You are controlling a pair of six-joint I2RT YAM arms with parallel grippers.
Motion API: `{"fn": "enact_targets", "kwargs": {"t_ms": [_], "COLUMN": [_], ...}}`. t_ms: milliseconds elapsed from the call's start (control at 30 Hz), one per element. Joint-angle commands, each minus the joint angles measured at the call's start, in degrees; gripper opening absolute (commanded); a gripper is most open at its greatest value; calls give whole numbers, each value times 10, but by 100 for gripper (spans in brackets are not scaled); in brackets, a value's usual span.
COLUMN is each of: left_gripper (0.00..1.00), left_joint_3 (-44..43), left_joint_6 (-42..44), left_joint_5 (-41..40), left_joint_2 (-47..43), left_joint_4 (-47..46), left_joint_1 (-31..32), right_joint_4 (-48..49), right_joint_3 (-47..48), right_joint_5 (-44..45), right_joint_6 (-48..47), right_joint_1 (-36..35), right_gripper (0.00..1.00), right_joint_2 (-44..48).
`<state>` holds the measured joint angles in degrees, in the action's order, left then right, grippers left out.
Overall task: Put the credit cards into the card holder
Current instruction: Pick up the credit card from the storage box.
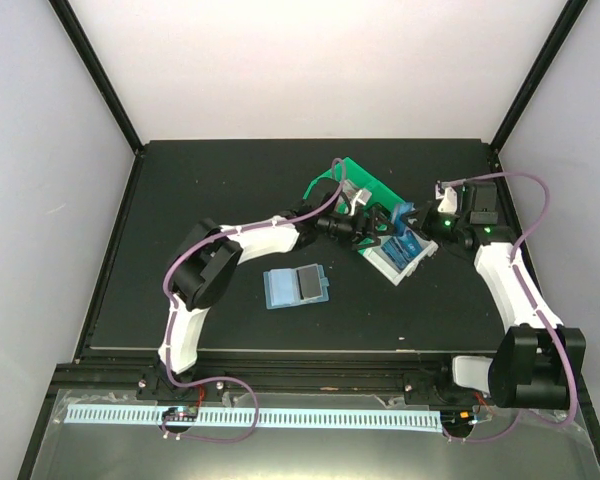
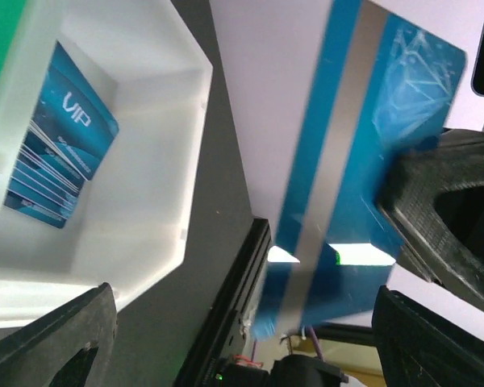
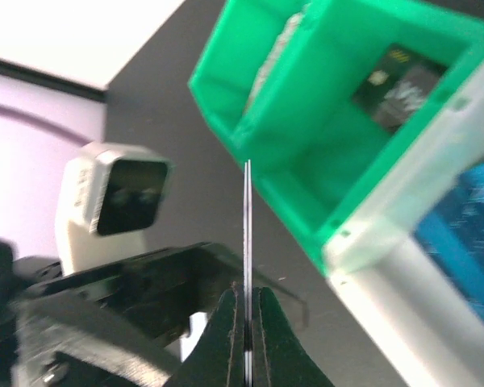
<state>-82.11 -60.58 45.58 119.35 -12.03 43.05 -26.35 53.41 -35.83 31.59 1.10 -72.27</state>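
The card holder (image 1: 296,287) lies open on the dark table, apart from both arms. My right gripper (image 3: 248,318) is shut on one credit card (image 3: 248,218), seen edge-on and upright. In the left wrist view that blue card (image 2: 347,185) with a silver stripe hangs in front of my left gripper (image 2: 250,347), which is open and not touching it. The right gripper's black fingers (image 2: 444,218) pinch the card's far side. More credit cards (image 2: 60,137) lie stacked in the white bin (image 2: 169,201). Both grippers (image 1: 380,222) meet over the bins.
A green bin (image 1: 352,183) stands against the white bin (image 1: 388,265) right of the table's centre. In the right wrist view the green bin (image 3: 306,105) holds a dark item, and the left wrist's camera (image 3: 113,201) is close by.
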Motion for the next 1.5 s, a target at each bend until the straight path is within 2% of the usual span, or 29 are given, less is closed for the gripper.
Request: {"fn": "enact_targets", "kwargs": {"t_ms": [0,200,367,600,667,867,1000,1267,1467], "left_gripper": [84,63,45,10,5,1,2,2,2], "left_joint_3": [-29,-13,5,19,28,51,67,120,125], "left_joint_6": [-39,-50,-59,-91,-104,-138,-194,-404,-393], "left_joint_5": [49,48,43,55,56,62,70,55,52], "left_joint_2": [0,-10,-19,-32,-37,-58,-75,-85,-108], "left_joint_4": [-52,-59,-79,-128,-148,-182,-231,-434,-427], "left_joint_1": [-10,-16,-21,-24,-26,-35,-39,-46,-46], "right_joint_4": [81,141,149,153,148,185,204,256,221], "right_joint_3": [-17,-42,-41,-43,-41,-59,-68,-92,-81], "right_joint_5": [-147,-204,-220,-232,-226,-215,-205,-210,-240], "right_joint_6": [64,114,127,127,118,132,143,167,134], "right_joint_1": [6,11,13,14,16,20,27,27,24], "right_gripper": [2,2,4,5,8,23,24,24,24], "right_joint_2": [21,33,42,41,41,59,69,98,82]}}
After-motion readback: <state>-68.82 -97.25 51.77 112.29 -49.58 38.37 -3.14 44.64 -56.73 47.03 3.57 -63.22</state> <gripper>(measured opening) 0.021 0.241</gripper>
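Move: The blue credit card, held in the right fingers, lies about 4 cm to the right of the open left hand, 2 cm ahead and 2 cm above; its middle is some 3 cm left of the right hand, 1 cm ahead and 1 cm lower. About 14 cm below the left hand, the white compartment sits 5 cm right and 6 cm back, and the black card 1 cm right and 4 cm ahead. The left fingers shut on the held blue credit card and pinch it as that hand rises; the right fingers then open partway and let go. The left hand goes up about 9 cm in all, drawing some 4 cm left late on, its fingertips tipping up to about level. The right hand lifts about 7 cm, first easing left, later slightly back, fingertips tipping up some 20 degrees. ##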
